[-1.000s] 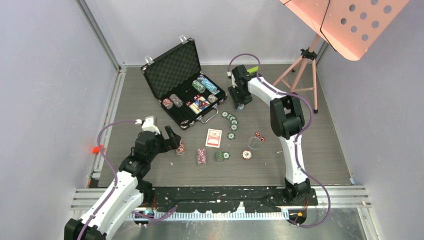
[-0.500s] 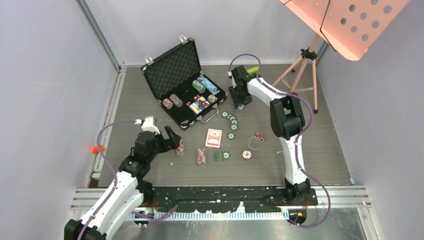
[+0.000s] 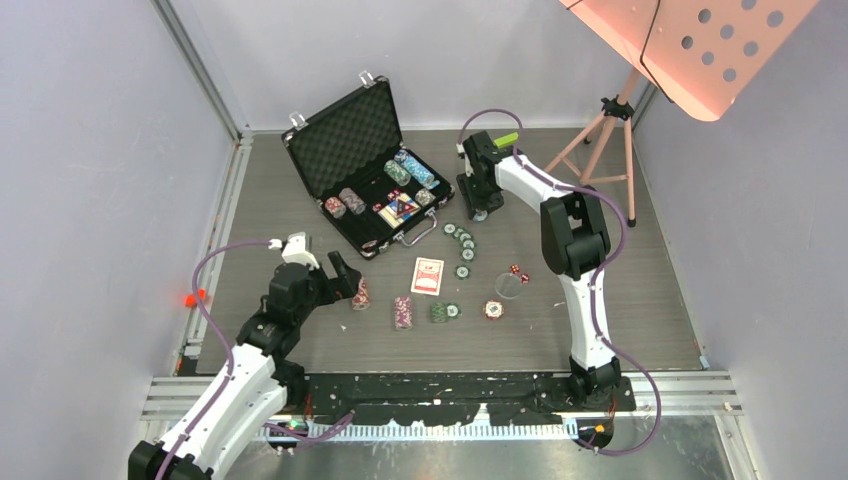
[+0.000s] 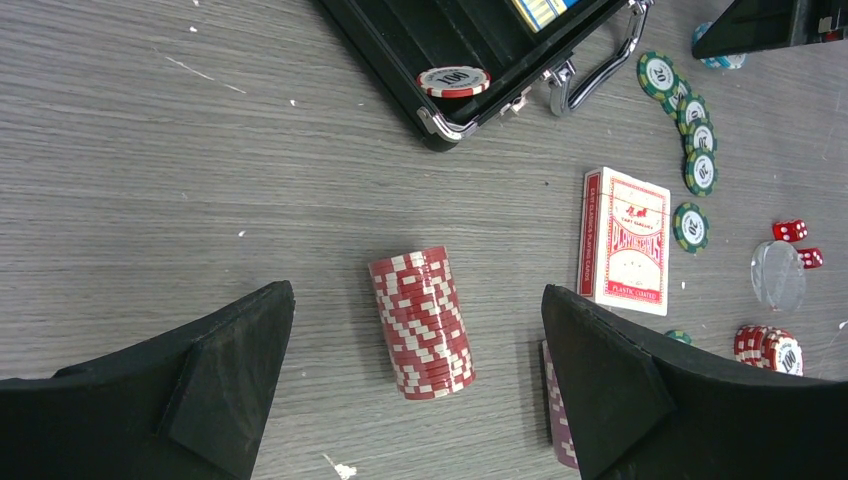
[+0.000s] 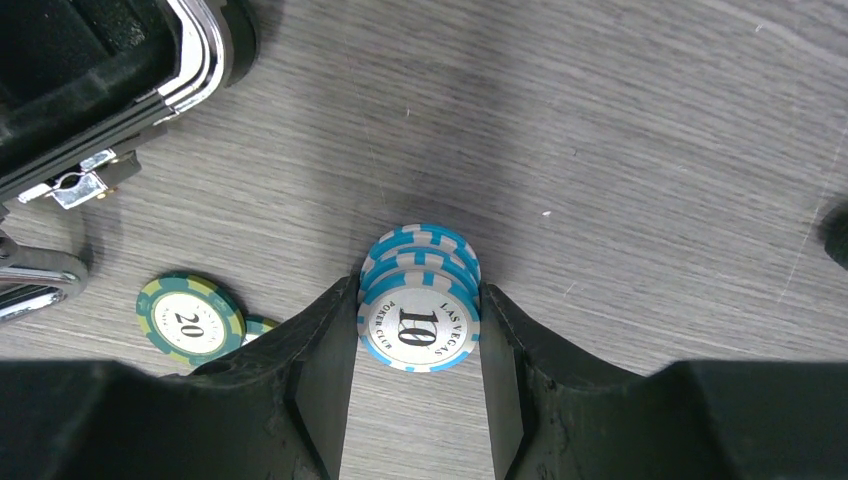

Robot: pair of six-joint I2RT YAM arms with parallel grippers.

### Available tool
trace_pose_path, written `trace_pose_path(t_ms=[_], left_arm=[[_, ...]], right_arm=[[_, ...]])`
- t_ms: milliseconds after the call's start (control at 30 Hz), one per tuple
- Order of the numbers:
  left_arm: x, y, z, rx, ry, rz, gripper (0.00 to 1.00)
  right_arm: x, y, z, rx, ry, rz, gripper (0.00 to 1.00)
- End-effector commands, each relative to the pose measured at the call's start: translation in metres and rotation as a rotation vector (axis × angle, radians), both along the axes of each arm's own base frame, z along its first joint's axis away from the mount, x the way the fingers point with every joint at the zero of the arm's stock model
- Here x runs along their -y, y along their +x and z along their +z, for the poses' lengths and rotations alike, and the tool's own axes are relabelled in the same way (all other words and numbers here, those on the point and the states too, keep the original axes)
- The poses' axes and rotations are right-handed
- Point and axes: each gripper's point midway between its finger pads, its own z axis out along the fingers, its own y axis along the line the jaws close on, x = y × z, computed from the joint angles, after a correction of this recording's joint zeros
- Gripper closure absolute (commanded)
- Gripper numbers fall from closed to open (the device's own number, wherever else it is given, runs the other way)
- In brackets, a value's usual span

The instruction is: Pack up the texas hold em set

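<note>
The black briefcase [image 3: 345,135] lies open at the back, with chip stacks and cards in its tray. My right gripper [image 3: 478,207] stands just right of the case handle, shut on a short stack of blue chips [image 5: 420,330] whose bottom rests on the table. My left gripper [image 4: 415,310] hangs wide open over a lying red chip stack [image 4: 422,322], one finger on each side and neither touching. The red-backed card deck [image 4: 626,240] and two red dice [image 4: 797,240] lie further right. A row of green chips [image 3: 462,245] trails from the handle.
A purple chip stack [image 3: 403,312], a green stack [image 3: 440,312] and a red-white stack [image 3: 494,310] lie near the front. A clear disc [image 3: 508,286] sits by the dice. The pink tripod stand [image 3: 610,130] is at the back right, and walls close in both sides.
The right wrist has shifted very slightly by the case handle, still gripping the blue chips. The left arm has not moved.
</note>
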Motion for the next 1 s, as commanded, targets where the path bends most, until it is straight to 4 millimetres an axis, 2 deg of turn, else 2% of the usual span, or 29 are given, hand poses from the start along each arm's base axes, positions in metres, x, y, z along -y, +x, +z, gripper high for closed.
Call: trace_pose_path(t_ms=[0,300,533,667,733,800,967], left_arm=[[-0.001,0.003,0.003,0.025,-0.001,0.012,0.02],[-0.001,0.003,0.003,0.024,-0.001,0.012,0.02],[-0.001,0.004,0.003,0.018,0.001,0.014,0.02],[-0.001,0.010,0.016,0.008,-0.013,0.041,0.02],[0.011,0.016,0.034,0.009,-0.085,0.029,0.02],[0.035,0.023,0.056,0.008,-0.177,-0.047,0.02],[0.069,0.046,0.081,-0.091,-0.226,-0.157,0.01]], right_arm=[[-0.006,0.006,0.051,0.082,0.047,-0.006,0.82],[-0.006,0.007,0.060,0.094,0.046,-0.014,0.82],[-0.008,0.007,0.076,0.115,0.070,-0.011,0.82],[-0.011,0.003,0.089,0.128,0.099,-0.008,0.82],[-0.020,-0.005,0.097,0.116,0.158,0.001,0.84],[-0.027,-0.013,0.103,0.114,0.192,0.002,0.85],[-0.038,-0.037,0.116,0.110,0.223,0.029,0.88]])
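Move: The open case, where the right hand's pinched blue-white chips belong, has its tray middle roughly 22 cm to the left and 4 cm ahead, about level in height; the blue chips inside lie 16 cm left and 13 cm ahead. The green chips trail 4 cm left and 7 cm back. From the left hand, the tray middle is some 26 cm ahead, 8 cm right and 7 cm below; red-white chips lie 1 cm ahead, 2 cm right, 8 cm below. Right hand lifts its pinched blue-white chips about 7 cm; late, the open left hand rises forward-right towards the case. ##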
